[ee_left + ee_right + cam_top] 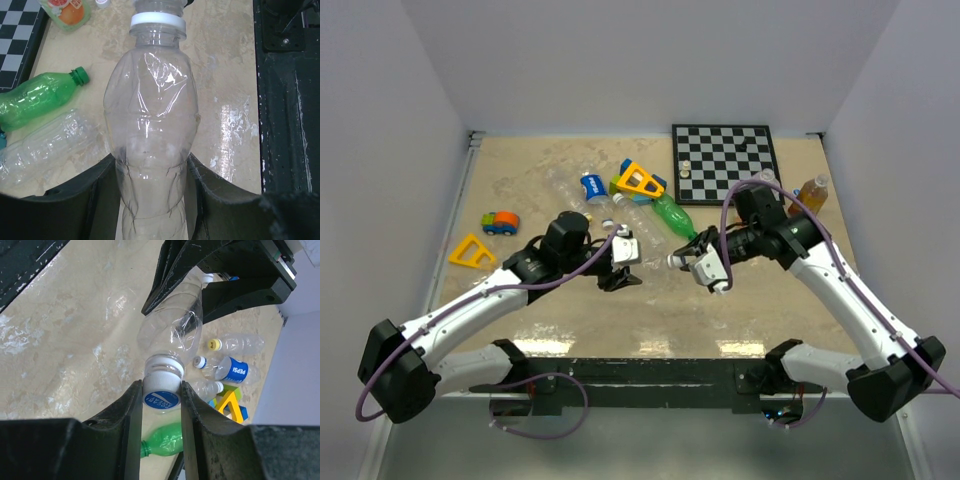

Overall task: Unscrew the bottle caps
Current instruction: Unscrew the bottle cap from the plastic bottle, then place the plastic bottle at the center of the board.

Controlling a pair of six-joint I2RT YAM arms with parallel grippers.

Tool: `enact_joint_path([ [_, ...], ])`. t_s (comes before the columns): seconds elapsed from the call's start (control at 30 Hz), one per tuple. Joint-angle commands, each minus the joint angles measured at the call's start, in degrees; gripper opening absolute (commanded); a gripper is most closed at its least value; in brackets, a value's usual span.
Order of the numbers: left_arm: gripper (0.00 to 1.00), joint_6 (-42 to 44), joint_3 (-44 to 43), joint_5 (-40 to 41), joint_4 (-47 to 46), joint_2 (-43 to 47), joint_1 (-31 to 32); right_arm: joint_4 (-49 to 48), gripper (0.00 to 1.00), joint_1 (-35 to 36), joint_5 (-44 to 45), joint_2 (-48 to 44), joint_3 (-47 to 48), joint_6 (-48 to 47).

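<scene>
A clear crumpled bottle [150,115] hangs above the table between my two arms. My left gripper [150,172] is shut on its lower body, one dark finger on each side. The bottle's white cap with a blue printed top [161,390] sits between the fingers of my right gripper [161,396], which is opening. From above, the left gripper [623,272] and right gripper [686,258] face each other over the table's middle. More capped bottles lie beyond: a Pepsi bottle [232,369] with a white cap [199,362], and a clear bottle with a yellow cap [214,344].
A green bottle [673,215] and a clear bottle [45,145] lie just behind the grippers. A chessboard [725,160] with small pieces is at the back right, with an amber bottle [812,190] beside it. A toy car [501,222] and a yellow triangle [471,252] lie farther left, and stacked toy blocks [640,181] at the back centre.
</scene>
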State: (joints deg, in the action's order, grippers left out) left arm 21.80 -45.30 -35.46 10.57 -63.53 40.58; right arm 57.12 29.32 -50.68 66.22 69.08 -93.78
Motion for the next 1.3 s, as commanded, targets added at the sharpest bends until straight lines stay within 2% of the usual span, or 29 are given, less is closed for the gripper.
enact_joint_path([
  [0.0, 0.0, 0.0, -0.5, -1.5, -1.3, 0.2, -0.4, 0.7, 0.34, -1.2, -0.7, -2.1, -0.7, 6.0],
  [0.13, 0.0, -0.1, -0.5, -1.2, -1.2, 0.2, -0.3, 0.9, 0.54, -2.2, -2.2, -3.0, 1.4, 12.5],
  [0.3, 0.0, 0.0, -0.5, -0.8, -1.2, 0.2, -0.4, 2.2, 0.64, -4.3, -4.9, -4.2, 3.8, 20.5],
  [0.33, 0.0, 0.0, -0.5, -0.8, -1.2, 0.2, -0.4, 1.4, 0.64, -4.5, -5.0, -4.7, 4.0, 24.6],
  [0.43, 0.0, -0.1, -0.5, -0.8, -1.2, 0.2, -0.4, 1.2, 0.65, -5.0, -5.1, -5.5, 3.2, 28.1],
  [0.53, 0.0, -0.2, -0.6, -0.5, -0.9, 0.2, -0.4, -4.5, 0.64, -5.5, -3.5, -6.5, 0.2, 36.4],
  [0.63, 0.0, -0.2, -0.6, -0.2, -1.0, 0.8, -0.4, -8.4, 0.63, -6.5, -4.9, -6.5, -3.0, 40.0],
  [0.8, 0.0, -0.5, -0.7, -1.2, -1.3, 0.7, -0.4, -11.4, 0.65, -6.8, -9.0, -4.3, -5.0, 41.7],
  [1.0, 0.0, -1.8, -0.6, -2.9, -2.6, 0.2, -0.4, -10.0, 0.67, -5.2, -13.7, 1.6, -1.8, 40.3],
  [1.27, 0.0, -4.1, -0.4, -4.5, -4.8, -1.2, -0.4, -9.1, 0.69, -2.7, -15.5, 5.3, -0.1, 40.0],
])
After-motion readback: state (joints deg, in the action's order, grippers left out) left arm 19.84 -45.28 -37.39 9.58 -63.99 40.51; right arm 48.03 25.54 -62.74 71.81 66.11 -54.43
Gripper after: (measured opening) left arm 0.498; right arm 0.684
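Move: The right fingers still pinch the white cap, right at the mouth of the clear bottle; the bottle's neck starts about 3 cm to their left. Bare table lies some 20 cm below, around 3 cm to the right and 1 cm ahead. The green bottle lies roughly 20 cm ahead, straight out, and the lying clear bottle about 17 cm ahead and 8 cm left. From the left hand, gripping the bottle's body, the cap is about 10 cm right, 2 ahead and 3 above. The right fingers open wide and let go of the cap while the hand backs off from the bottle mouth, about 2.5 cm right and as much up, rolling as it goes. It then turns back left and down, sinking some 4 cm from its highest point, and ends rolled about 40 degrees with its still-open fingers straddling the bare neck, while the left hand keeps its grip and holds the clear bottle in place. ##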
